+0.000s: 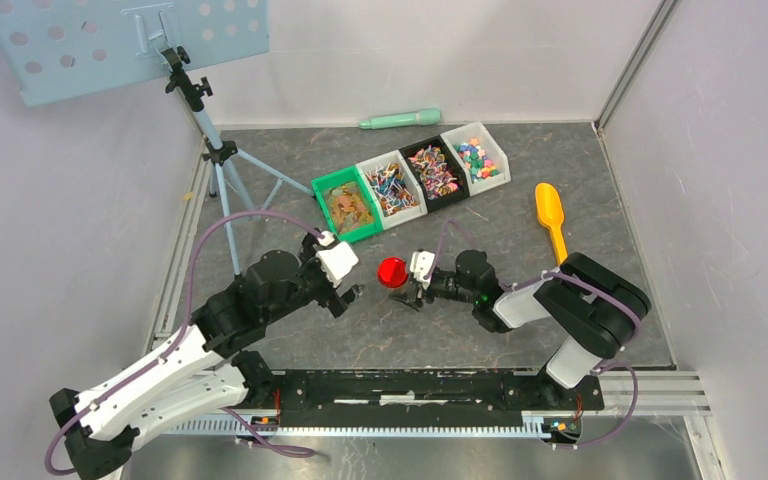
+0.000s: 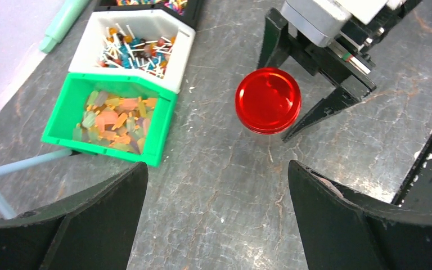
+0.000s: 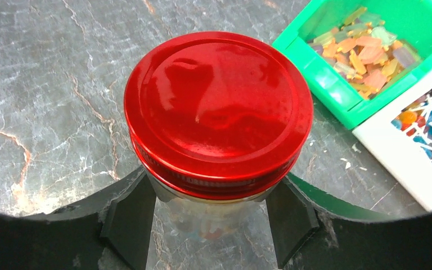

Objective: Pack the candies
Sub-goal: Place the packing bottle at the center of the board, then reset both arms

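A small clear jar with a red lid (image 1: pixel 392 272) (image 2: pixel 268 100) (image 3: pixel 218 109) stands on the dark mat. My right gripper (image 1: pixel 400 281) (image 3: pixel 211 194) is shut on the jar's glass body just under the lid. A few candies (image 3: pixel 233 225) show dimly through the glass. More candies fill the green bin (image 1: pixel 348 205) (image 2: pixel 112 121) and the white bin (image 1: pixel 392 185) (image 2: pixel 132 48) beside it. My left gripper (image 1: pixel 348 298) (image 2: pixel 216 169) is open and empty, a little to the left of the jar, over bare mat.
A black bin (image 1: pixel 433 170) and another white bin (image 1: pixel 475 155) of sweets continue the row. A yellow scoop (image 1: pixel 552 218) lies at the right. A mint-green stick (image 1: pixel 400 120) lies by the back wall. A tripod (image 1: pixel 218 155) stands at the left.
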`<state>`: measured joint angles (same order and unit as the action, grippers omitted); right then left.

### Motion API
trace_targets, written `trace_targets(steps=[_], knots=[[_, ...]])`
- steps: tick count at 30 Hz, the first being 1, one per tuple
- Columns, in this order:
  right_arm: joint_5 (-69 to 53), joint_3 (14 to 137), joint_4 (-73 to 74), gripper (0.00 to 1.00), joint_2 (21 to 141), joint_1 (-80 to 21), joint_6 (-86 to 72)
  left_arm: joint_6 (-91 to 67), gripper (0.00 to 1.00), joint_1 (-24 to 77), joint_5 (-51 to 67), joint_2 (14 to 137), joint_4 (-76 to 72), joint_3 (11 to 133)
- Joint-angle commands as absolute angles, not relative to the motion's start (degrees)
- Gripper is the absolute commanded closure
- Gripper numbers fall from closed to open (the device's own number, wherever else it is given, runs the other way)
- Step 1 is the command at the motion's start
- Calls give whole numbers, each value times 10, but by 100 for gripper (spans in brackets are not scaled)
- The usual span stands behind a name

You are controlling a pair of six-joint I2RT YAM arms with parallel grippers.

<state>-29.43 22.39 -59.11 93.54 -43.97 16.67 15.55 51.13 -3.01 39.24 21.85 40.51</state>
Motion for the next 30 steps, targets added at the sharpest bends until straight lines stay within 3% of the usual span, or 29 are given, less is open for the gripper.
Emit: trace_targets(steps=[1,4,7,10,12,13,25,30], knots=[[-288,236,-656,58,961,-438,154,129,0,512,-84,370,217,404],[-286,224,-685,55,971,-439,149,132,0,512,-85,364,223,398],[-282,218,-689,43,973,-438,144,131,0,512,-99,362,227,403],[-285,217,-669,27,955,-438,137,133,0,512,-102,362,229,400],[-289,218,-643,5,930,-439,133,133,0,512,-101,366,231,402],[-290,218,-624,2,918,-439,134,133,0,512,-100,368,235,404],[-258,287,-297,2,723,-440,186,113,0,512,-81,356,235,434],[-224,334,-173,2,619,-438,143,32,0,513,-102,371,271,490]])
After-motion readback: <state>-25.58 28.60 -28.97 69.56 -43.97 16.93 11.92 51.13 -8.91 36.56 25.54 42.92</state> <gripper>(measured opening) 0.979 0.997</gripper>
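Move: The red-lidded packing bottle is still gripped in the right hand, its middle about 2 cm below the hand point; the board spot for it lies straight beneath, some 8 cm down. From that hand the green box is roughly 18 cm ahead and 9 cm left, the white lollipop box about 23 cm straight ahead, both 6 cm lower. From the left hand the bottle is about 4 cm ahead, 10 cm right, 16 cm below. The right hand lowers the packing bottle about 1.5 cm onto the board, opens, then rises some 9 cm. ##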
